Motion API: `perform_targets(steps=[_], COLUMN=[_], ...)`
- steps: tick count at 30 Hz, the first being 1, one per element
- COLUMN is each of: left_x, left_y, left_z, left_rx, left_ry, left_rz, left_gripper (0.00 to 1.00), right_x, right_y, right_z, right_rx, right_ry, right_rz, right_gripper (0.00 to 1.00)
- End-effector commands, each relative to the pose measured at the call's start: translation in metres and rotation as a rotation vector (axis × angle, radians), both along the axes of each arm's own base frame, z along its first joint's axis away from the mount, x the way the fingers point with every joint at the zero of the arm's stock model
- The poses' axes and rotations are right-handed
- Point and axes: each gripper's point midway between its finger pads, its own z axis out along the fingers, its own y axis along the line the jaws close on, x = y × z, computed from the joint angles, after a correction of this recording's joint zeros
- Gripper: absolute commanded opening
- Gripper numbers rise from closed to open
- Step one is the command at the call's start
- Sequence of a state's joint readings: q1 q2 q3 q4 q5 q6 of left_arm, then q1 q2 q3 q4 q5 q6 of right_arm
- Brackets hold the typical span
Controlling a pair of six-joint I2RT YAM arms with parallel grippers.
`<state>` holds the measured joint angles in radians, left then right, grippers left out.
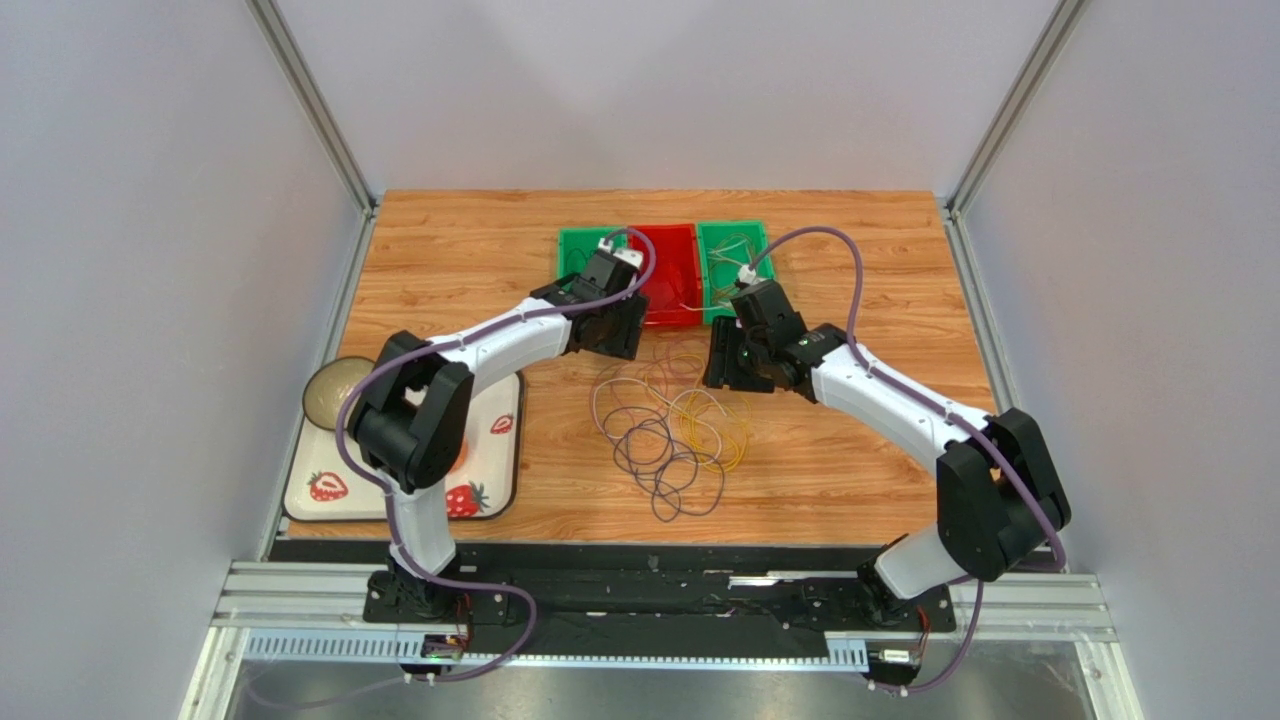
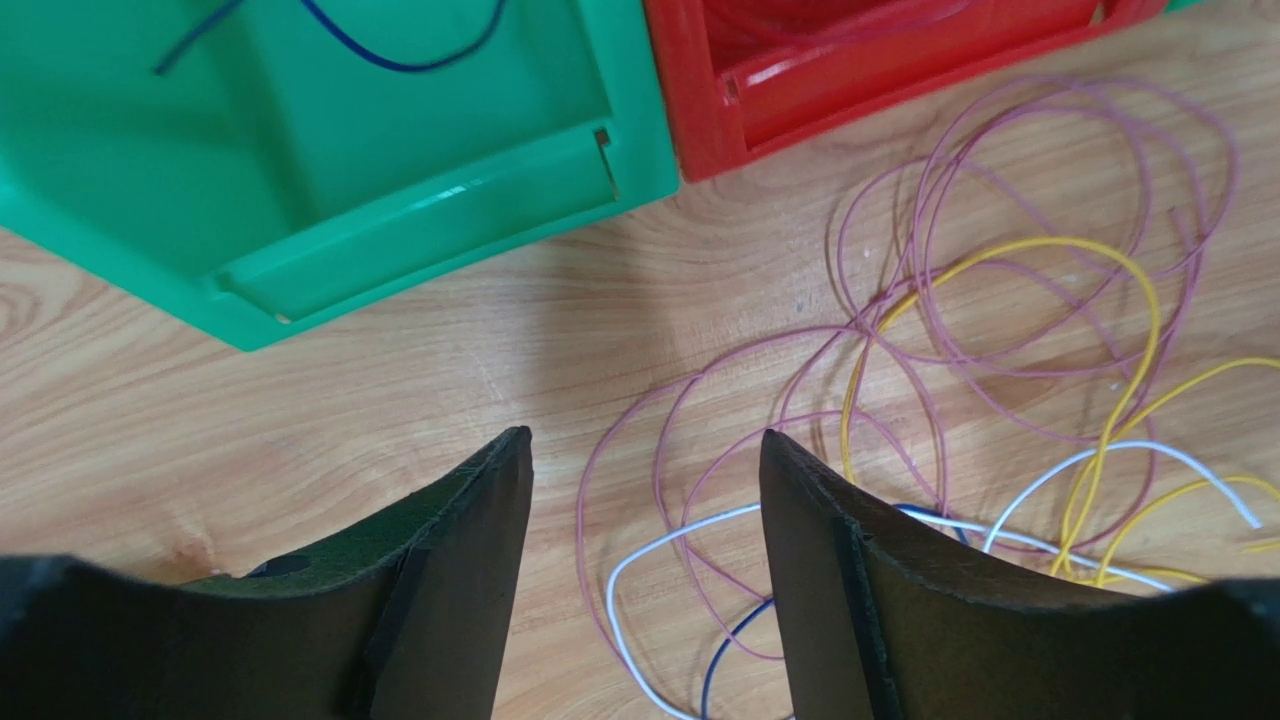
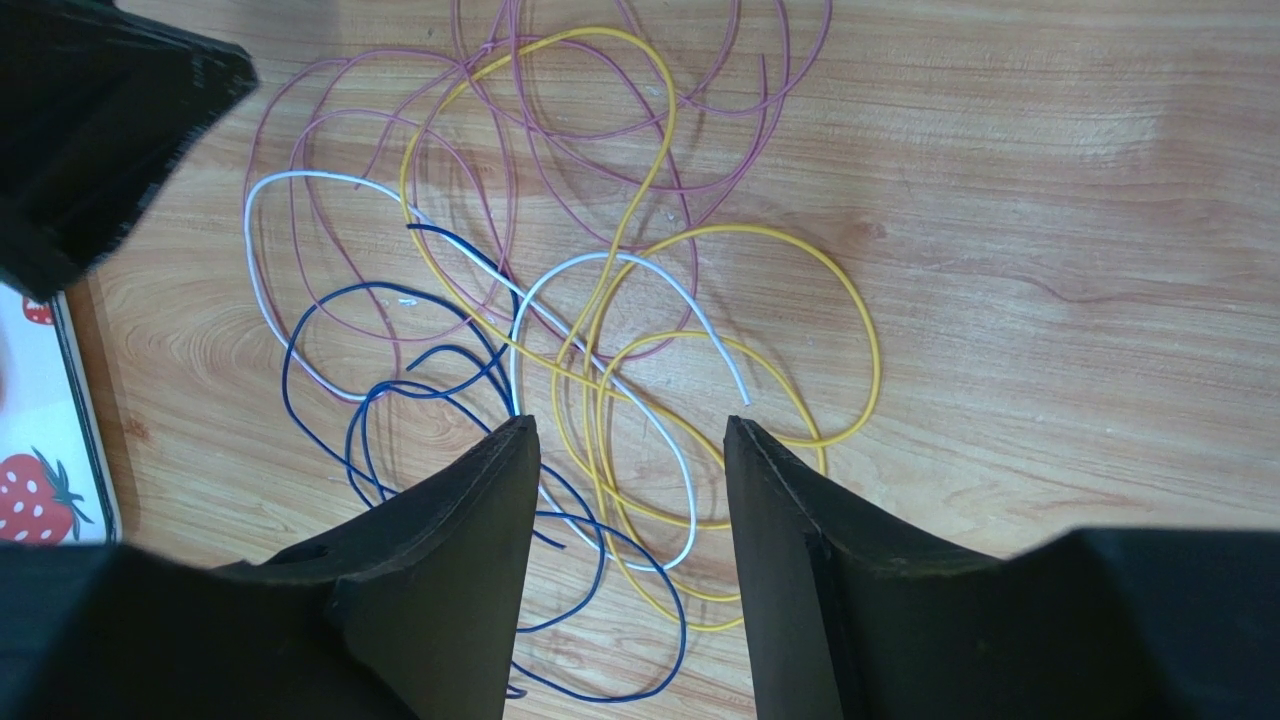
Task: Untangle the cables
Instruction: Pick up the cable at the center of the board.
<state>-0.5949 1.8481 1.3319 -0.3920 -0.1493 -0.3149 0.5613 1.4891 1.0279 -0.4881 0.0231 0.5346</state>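
Observation:
The cables point(image 1: 669, 435) lie in a loose tangle on the wooden table, between the two arms. My left gripper point(image 1: 616, 330) hovers at the tangle's far left, just in front of the bins. It is open point(image 2: 646, 435), with nothing between its fingers; pink cables point(image 2: 1022, 225), a yellow cable point(image 2: 1112, 270) and a white cable point(image 2: 661, 548) lie on the wood below and to the right. My right gripper point(image 1: 729, 360) hangs over the tangle's far right, open point(image 3: 631, 423) and empty. Under it are yellow loops point(image 3: 842, 300), a blue cable point(image 3: 346, 390), a white cable point(image 3: 301, 180) and pink loops point(image 3: 496, 90).
Three bins stand side by side at the back: green point(image 1: 579, 248), red point(image 1: 669, 263), green point(image 1: 736, 240). A blue cable point(image 2: 406, 53) lies in the left green bin point(image 2: 376, 180). A strawberry-print mat point(image 1: 489, 450) and a bowl point(image 1: 334, 393) sit at the left.

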Motion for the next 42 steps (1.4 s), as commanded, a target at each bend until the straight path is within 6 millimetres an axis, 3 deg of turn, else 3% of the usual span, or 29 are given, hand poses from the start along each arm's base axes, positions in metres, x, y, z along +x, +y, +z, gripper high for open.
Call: perform_targets(steps=[1, 9, 25, 31, 37, 39, 42], left_x=[-0.006, -0.015, -0.019, -0.017, -0.017, -0.017, -0.015], left_y=[-0.01, -0.015, -0.006, -0.002, 0.002, 0.001, -0.001], left_z=[-0.007, -0.022, -0.057, -0.066, -0.072, -0.074, -0.072], left_rx=[0.032, 0.032, 0.098, 0.126, 0.155, 0.16, 0.159], left_ry=[0.026, 0.059, 0.127, 0.14, 0.156, 0.16, 0.167], left_rz=[-0.079, -0.101, -0.074, -0.051, -0.042, -0.042, -0.039], left_gripper=[0.68, 0.7, 0.61, 0.49, 0.19, 0.02, 0.0], right_x=[0.008, 0.006, 0.005, 0.006, 0.006, 0.006, 0.005], right_y=[0.004, 0.01, 0.015, 0.016, 0.017, 0.017, 0.018], right_z=[0.001, -0.006, -0.015, -0.017, -0.019, -0.02, -0.022], right_rx=[0.019, 0.036, 0.044, 0.048, 0.047, 0.046, 0.045], right_ry=[-0.027, 0.001, 0.031, 0.038, 0.044, 0.046, 0.054], right_rz=[0.004, 0.024, 0.035, 0.039, 0.041, 0.041, 0.043], right_gripper=[0.52, 0.52, 0.51, 0.51, 0.51, 0.51, 0.51])
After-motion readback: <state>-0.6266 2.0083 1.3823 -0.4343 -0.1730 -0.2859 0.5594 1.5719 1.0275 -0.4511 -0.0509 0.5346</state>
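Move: The pink cable's left-hand strand lies almost straight under the left hand, about 6 cm down and 1 cm back. Around it, from the left hand: the left green bin is some 11 cm ahead and 3 cm left, the red bin 11 cm ahead and 7 cm right, and the white cable about 7 cm back and 4 cm right. From the right hand that pink strand lies roughly 8 cm ahead, 15 cm left and 8 cm below. The pink cable's left-hand strand is pinched by the left fingertips. That hand comes down onto it in two stages, about 6 cm in all, easing back some 2 cm and steepening slightly. Then, low over the board, it creeps 1 cm or so forward while its fingers go from wide open to shut. The right hand, still half open and empty, sinks about 2 cm over the cables and drifts slightly left. ##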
